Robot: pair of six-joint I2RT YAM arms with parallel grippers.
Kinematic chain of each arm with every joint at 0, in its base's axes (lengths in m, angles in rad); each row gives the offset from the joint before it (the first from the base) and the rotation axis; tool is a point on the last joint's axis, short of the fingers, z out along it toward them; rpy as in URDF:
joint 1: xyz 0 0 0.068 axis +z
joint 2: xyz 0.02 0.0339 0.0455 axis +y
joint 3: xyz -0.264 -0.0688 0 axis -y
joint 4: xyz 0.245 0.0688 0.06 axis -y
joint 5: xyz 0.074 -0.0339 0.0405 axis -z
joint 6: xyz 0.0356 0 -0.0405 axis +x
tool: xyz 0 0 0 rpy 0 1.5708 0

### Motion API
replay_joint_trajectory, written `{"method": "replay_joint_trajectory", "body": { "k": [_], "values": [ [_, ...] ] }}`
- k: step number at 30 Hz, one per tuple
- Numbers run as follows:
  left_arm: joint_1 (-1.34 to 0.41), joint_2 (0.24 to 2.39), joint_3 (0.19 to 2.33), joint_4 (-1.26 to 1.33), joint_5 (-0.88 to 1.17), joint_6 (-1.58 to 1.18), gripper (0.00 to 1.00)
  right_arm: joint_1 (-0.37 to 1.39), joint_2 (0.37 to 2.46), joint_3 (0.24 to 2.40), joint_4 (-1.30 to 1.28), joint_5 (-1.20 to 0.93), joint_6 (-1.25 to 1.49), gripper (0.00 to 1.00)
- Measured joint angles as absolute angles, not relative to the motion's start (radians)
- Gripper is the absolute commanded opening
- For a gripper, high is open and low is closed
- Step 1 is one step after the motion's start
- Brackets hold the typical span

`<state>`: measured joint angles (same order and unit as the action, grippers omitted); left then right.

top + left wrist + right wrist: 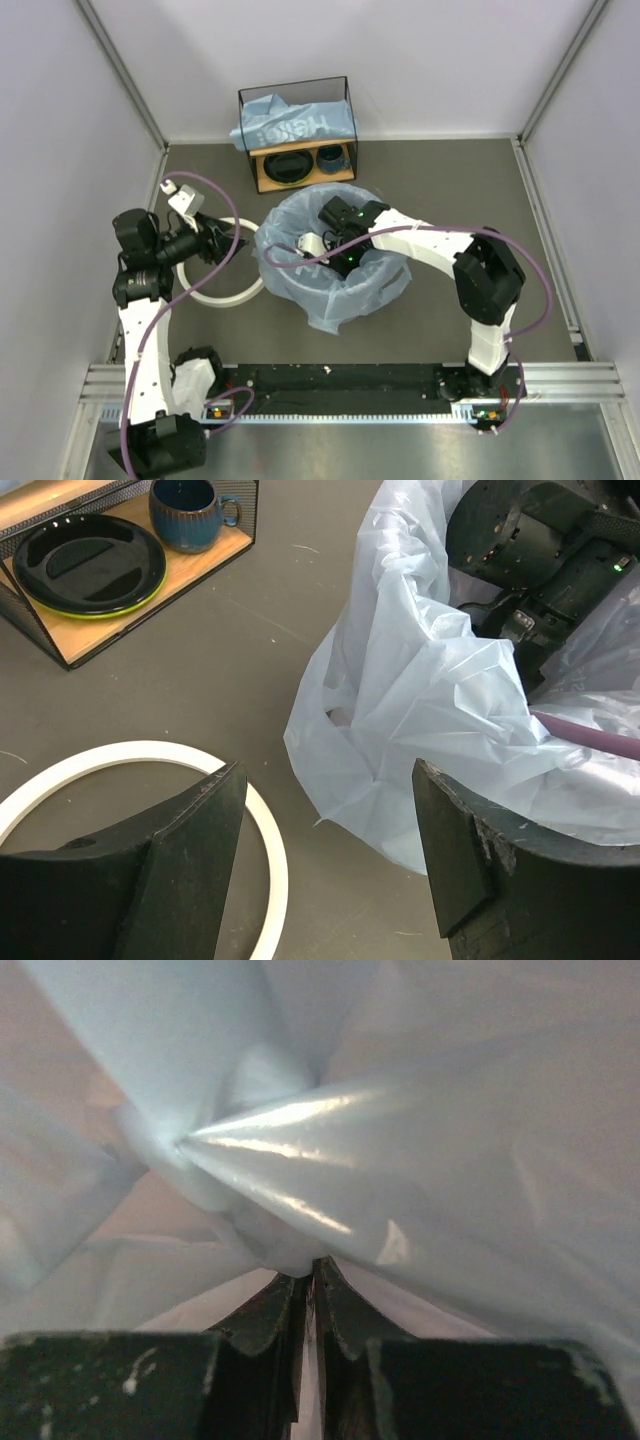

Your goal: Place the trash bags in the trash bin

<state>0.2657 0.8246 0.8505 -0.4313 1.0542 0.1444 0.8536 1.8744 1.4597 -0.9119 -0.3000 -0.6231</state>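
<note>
A light-blue trash bag (312,292) (420,695) is draped over and into the trash bin in the middle of the table. Only a strip of the bin's rim (393,282) shows. My right gripper (316,246) reaches down inside the bag. In the right wrist view its jaws (312,1272) are shut on a bunched fold of that film (300,1160). A second trash bag (295,122) lies on top of the shelf. My left gripper (222,240) (330,780) hangs open and empty left of the bin, over the white ring (215,293) (130,755).
The black-wire wooden shelf (350,130) stands at the back wall with a dark plate (288,167) (90,565) and a blue cup (331,157) (190,510) inside. A purple cable (590,735) crosses the bin's mouth. White walls close in on three sides.
</note>
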Motion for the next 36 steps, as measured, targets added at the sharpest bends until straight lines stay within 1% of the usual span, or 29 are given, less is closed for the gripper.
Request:
{"method": "replay_joint_trajectory", "body": {
  "k": [5,9,12,16,22,24,25,27,30,31,34,36],
  "values": [
    [0.266,0.841,0.85,-0.389,1.071,0.112,0.72,0.855,1.842,1.489,-0.919,-0.292,-0.612,0.1],
    [0.266,0.852,0.85,-0.358,1.085,0.091,0.71,0.858,1.77,1.507,-0.922,-0.289,-0.601,0.13],
    [0.265,0.854,0.85,-0.341,1.089,0.078,0.7,0.864,1.724,1.51,-0.921,-0.289,-0.599,0.13],
    [0.259,0.854,0.85,-0.274,1.112,0.012,0.69,0.867,1.714,1.511,-0.923,-0.289,-0.598,0.13],
    [0.237,0.853,0.851,-0.212,1.134,-0.048,0.68,0.868,1.714,1.548,-0.945,-0.289,-0.571,0.19],
    [0.234,0.852,0.851,-0.207,1.133,-0.054,0.68,0.868,1.705,1.593,-0.948,-0.279,-0.561,0.24],
    [0.234,0.85,0.851,-0.207,1.133,-0.054,0.68,0.868,1.695,1.618,-0.948,-0.272,-0.556,0.27],
    [0.234,0.845,0.851,-0.206,1.133,-0.054,0.68,0.865,1.664,1.654,-0.945,-0.258,-0.553,0.31],
    [0.234,0.835,0.851,-0.205,1.133,-0.053,0.68,0.846,1.585,1.703,-0.952,-0.247,-0.545,0.46],
    [0.234,0.833,0.851,-0.205,1.133,-0.053,0.68,0.837,1.567,1.72,-0.958,-0.248,-0.537,0.57],
    [0.234,0.824,0.851,-0.206,1.133,-0.05,0.68,0.794,1.519,1.798,-0.97,-0.252,-0.502,0.68],
    [0.234,0.817,0.851,-0.207,1.133,-0.05,0.68,0.772,1.512,1.865,-0.972,-0.246,-0.489,0.71]
  ]
}}
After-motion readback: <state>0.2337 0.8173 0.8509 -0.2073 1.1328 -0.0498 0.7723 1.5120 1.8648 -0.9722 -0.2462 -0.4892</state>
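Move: The trash bin, lined with the open bag, surrounds the right hand, which is deep inside: the bin's middle is about 3 cm to its left, level fore and aft, some 5 cm above. A white ring lies about 27 cm left and 3 cm ahead, near table height; the shelf stands roughly 25 cm ahead and 8 cm left. From the left hand the bin is about 17 cm right, 2 cm back and 15 cm below. The bag lining the bin is left behind as the right hand draws straight up out of it, some 27 cm in all: a first lift of about 7 cm, a brief halt, then a faster rise edging forward over the far rim. Its fingers swing forward and left by about 40 degrees and open from nearly shut to about two thirds. The empty left hand rises some 4 cm beside the bin. ##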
